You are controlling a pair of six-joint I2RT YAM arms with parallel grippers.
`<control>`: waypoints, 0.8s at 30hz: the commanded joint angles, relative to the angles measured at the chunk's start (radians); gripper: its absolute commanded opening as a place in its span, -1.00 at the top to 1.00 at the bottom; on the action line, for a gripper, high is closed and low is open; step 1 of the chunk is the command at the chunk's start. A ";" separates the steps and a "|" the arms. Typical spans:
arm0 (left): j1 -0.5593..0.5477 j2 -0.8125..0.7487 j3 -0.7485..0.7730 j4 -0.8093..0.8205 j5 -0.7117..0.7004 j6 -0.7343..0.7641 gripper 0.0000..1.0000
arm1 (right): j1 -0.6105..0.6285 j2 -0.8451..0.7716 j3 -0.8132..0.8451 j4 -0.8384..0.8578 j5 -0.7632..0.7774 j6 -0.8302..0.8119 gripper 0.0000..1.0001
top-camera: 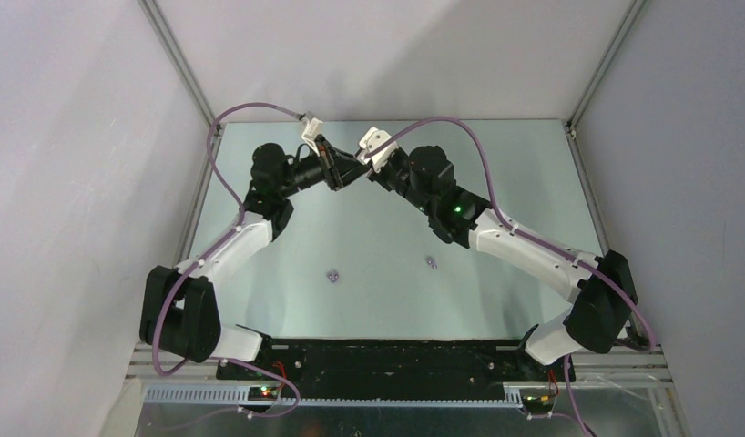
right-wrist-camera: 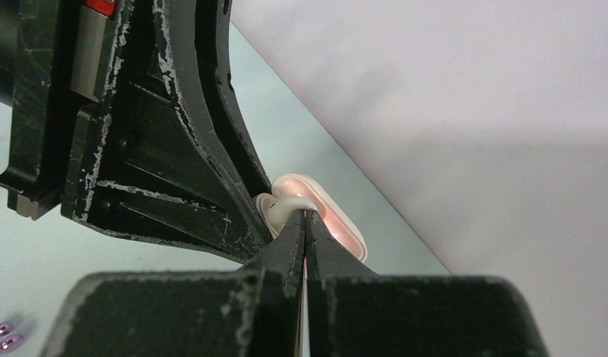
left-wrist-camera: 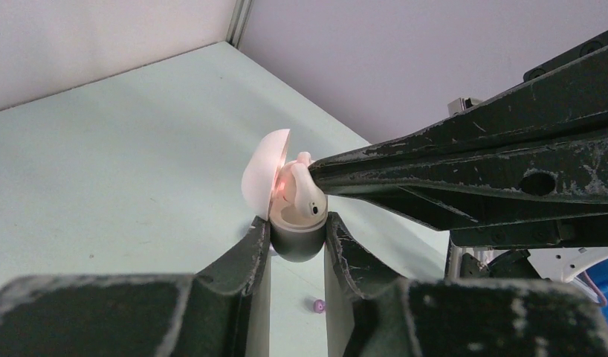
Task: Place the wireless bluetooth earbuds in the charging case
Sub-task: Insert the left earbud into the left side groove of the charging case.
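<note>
My left gripper (left-wrist-camera: pixel 297 236) is shut on the charging case (left-wrist-camera: pixel 298 244), held above the table at the back centre, its white lid (left-wrist-camera: pixel 261 172) swung open. A white earbud (left-wrist-camera: pixel 310 198) sits partly in the case, beside a pink glow. My right gripper (right-wrist-camera: pixel 305 217) reaches in from the right, its jaws shut, and its fingers (left-wrist-camera: pixel 435 167) touch that earbud (right-wrist-camera: pixel 283 208). In the top view the two grippers meet, left (top-camera: pixel 341 173) and right (top-camera: pixel 362 169). Two purple earbuds (top-camera: pixel 332 275) (top-camera: pixel 431 263) lie on the table nearer the arm bases.
White walls and metal frame posts (top-camera: pixel 182 64) close in the pale green table (top-camera: pixel 378 228) on three sides. A black base plate (top-camera: pixel 396 357) runs along the near edge. Purple cables (top-camera: pixel 260 111) loop above both arms.
</note>
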 commanded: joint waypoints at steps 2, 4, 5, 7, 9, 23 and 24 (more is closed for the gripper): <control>-0.002 -0.038 0.015 0.022 -0.026 0.021 1.00 | -0.003 -0.003 0.041 -0.032 -0.041 0.035 0.98; 0.001 -0.040 0.014 0.017 -0.019 0.030 1.00 | -0.009 -0.006 0.051 -0.055 -0.055 0.022 0.96; 0.002 -0.040 0.012 0.015 -0.018 0.033 1.00 | -0.010 -0.007 0.056 -0.067 -0.059 0.018 0.93; 0.003 -0.040 0.009 0.011 -0.012 0.040 1.00 | -0.017 -0.007 0.065 -0.088 -0.077 0.002 0.89; 0.005 -0.043 0.006 0.009 -0.005 0.046 1.00 | -0.026 -0.006 0.073 -0.109 -0.096 -0.008 0.84; 0.014 -0.053 -0.028 -0.003 0.121 0.124 1.00 | -0.099 -0.052 0.127 -0.286 -0.346 -0.006 0.21; 0.016 -0.053 -0.032 -0.003 0.132 0.130 1.00 | -0.112 -0.055 0.134 -0.309 -0.365 -0.003 0.09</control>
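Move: My left hand still holds the open charging case, its middle about 2 cm to the right of that hand point, 1 cm ahead and 1 cm up. The left earbud, already at its groove, is some 1 cm ahead and 1 cm to the left of my right hand, at its height, and from my left hand about 3 cm to the right, 1 cm ahead and 1 cm up. The case's open lid stands roughly 3 cm ahead of my right hand and 1 cm to its left. I spread my right fingers from fully shut to a bit over a third open, ending my fingertips' contact with the left earbud. Meanwhile I turn that wrist some 10 degrees counter-clockwise, and the hand sinks about 1.5 cm and eases back 1 cm beside the case. My left hand keeps its grip on the case and takes it along, about 2 cm down and 1 cm back. ##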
